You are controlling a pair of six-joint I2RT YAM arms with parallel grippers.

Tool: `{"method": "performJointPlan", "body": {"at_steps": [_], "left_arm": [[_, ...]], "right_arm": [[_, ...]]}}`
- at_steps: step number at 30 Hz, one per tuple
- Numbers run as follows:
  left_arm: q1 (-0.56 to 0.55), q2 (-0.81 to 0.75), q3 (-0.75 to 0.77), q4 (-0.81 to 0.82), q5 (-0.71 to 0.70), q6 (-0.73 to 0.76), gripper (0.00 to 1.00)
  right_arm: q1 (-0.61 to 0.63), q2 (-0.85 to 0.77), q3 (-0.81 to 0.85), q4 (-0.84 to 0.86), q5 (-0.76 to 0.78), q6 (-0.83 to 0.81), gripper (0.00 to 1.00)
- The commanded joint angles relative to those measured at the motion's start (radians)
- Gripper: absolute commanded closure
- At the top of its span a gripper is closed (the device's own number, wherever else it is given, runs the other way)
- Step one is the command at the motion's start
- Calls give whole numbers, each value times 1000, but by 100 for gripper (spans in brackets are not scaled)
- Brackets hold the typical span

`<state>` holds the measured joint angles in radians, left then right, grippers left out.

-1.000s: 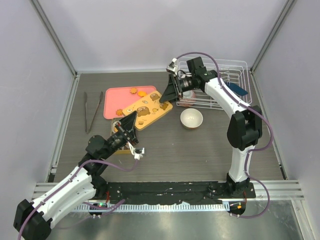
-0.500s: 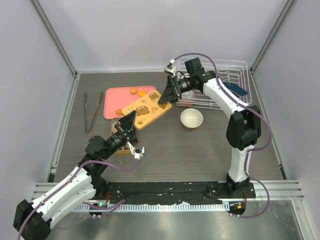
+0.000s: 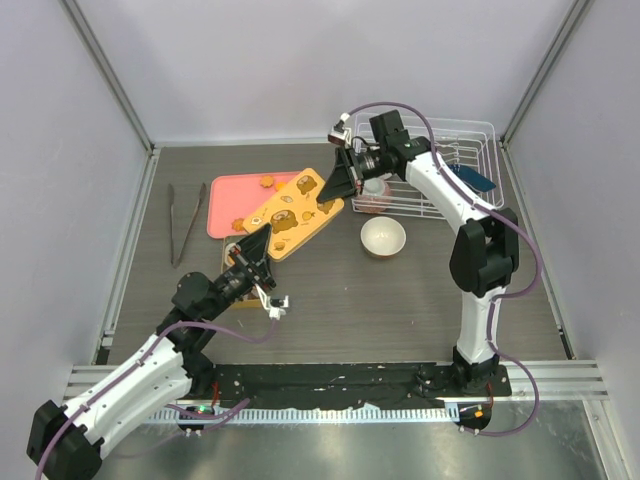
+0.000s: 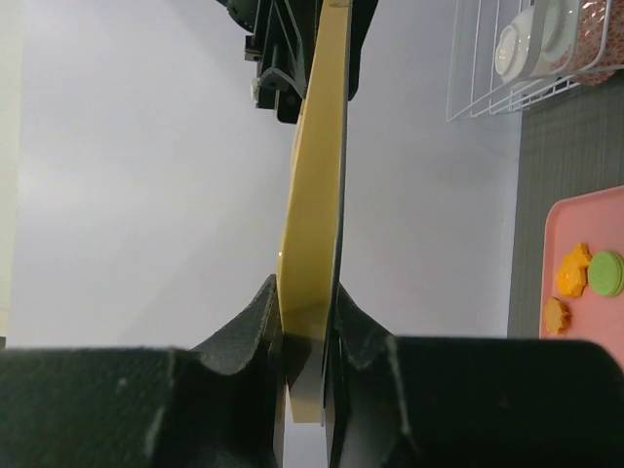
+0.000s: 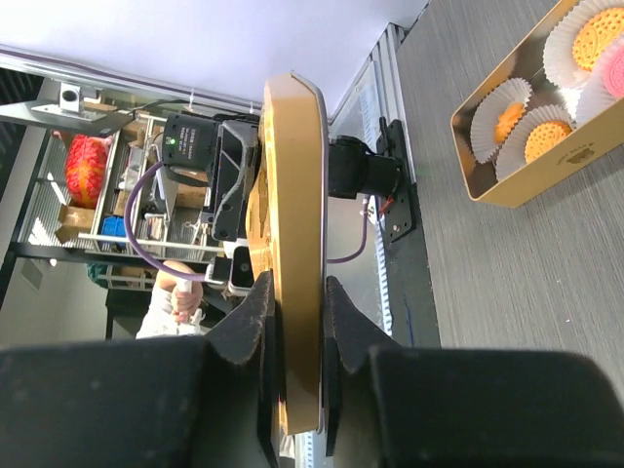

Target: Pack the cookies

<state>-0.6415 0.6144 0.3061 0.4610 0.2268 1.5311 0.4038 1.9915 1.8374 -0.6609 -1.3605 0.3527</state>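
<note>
A yellow tin lid (image 3: 290,212) hangs tilted above the table, held at both ends. My left gripper (image 3: 258,243) is shut on its near end, and the lid's edge (image 4: 314,195) sits clamped between the fingers (image 4: 261,312). My right gripper (image 3: 335,190) is shut on the far end (image 5: 292,195). The gold tin (image 5: 507,185) lies on the table with orange cookies (image 5: 549,136) and a pink one (image 5: 612,73) in white paper cups. More cookies (image 4: 573,276), orange ones and a green one (image 4: 605,273), lie on the pink tray (image 3: 225,205).
Metal tongs (image 3: 183,220) lie left of the pink tray. A white bowl (image 3: 383,237) stands right of the lid. Behind it is a white wire rack (image 3: 450,170) holding a jar (image 3: 372,195) and a blue item (image 3: 470,178). Walls enclose the table.
My right gripper has closed on the lid's far end and shifted slightly up and left, raising that end. The left gripper has kept its hold.
</note>
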Motion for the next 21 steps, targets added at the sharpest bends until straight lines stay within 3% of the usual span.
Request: {"method": "performJointPlan", "body": {"at_steps": [1, 5, 8, 12, 17, 19, 21], "left_arm": [[-9, 5, 11, 25, 14, 6, 93], [-9, -2, -4, 8, 8, 9, 86], [-10, -21, -24, -4, 9, 17, 76], [-10, -42, -47, -39, 11, 23, 52], [-9, -33, -44, -67, -6, 17, 41], [-10, -33, -36, -87, -14, 12, 31], [-10, -38, -33, -131, -18, 12, 9]], "right_arm": [[29, 18, 56, 24, 28, -29, 90], [29, 23, 60, 24, 8, -27, 96], [29, 24, 77, 26, -6, -24, 99], [27, 18, 102, 26, -22, -20, 99], [23, 10, 122, 27, -31, -12, 99], [12, 10, 129, 27, -32, -11, 99], [1, 9, 134, 30, -32, -3, 99]]}}
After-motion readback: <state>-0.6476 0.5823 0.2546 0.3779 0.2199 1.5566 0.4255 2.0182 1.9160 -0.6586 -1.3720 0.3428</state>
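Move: The lid is pinched by both hands: its middle lies about 3 cm ahead and 5 cm right of the left hand, and some 4 cm back and 5 cm left of the right hand, roughly level with both. Far below, the cookie box stands about 9 cm left and 2 cm back of the left hand; the pink cookie tray is some 14 cm ahead and 5 cm left of that hand. The bowl lies about 12 cm right of the right hand, level with it fore and aft, also well below. The lid passes wholly to the right hand, which keeps its pinch on the far end and eases about 1 cm up and 1 cm left. After a short hold the left fingers spread wide and let go of the near end, while the left hand sinks about 4 cm, tips dropping some 5 degrees, away from the level at which it gripped. ##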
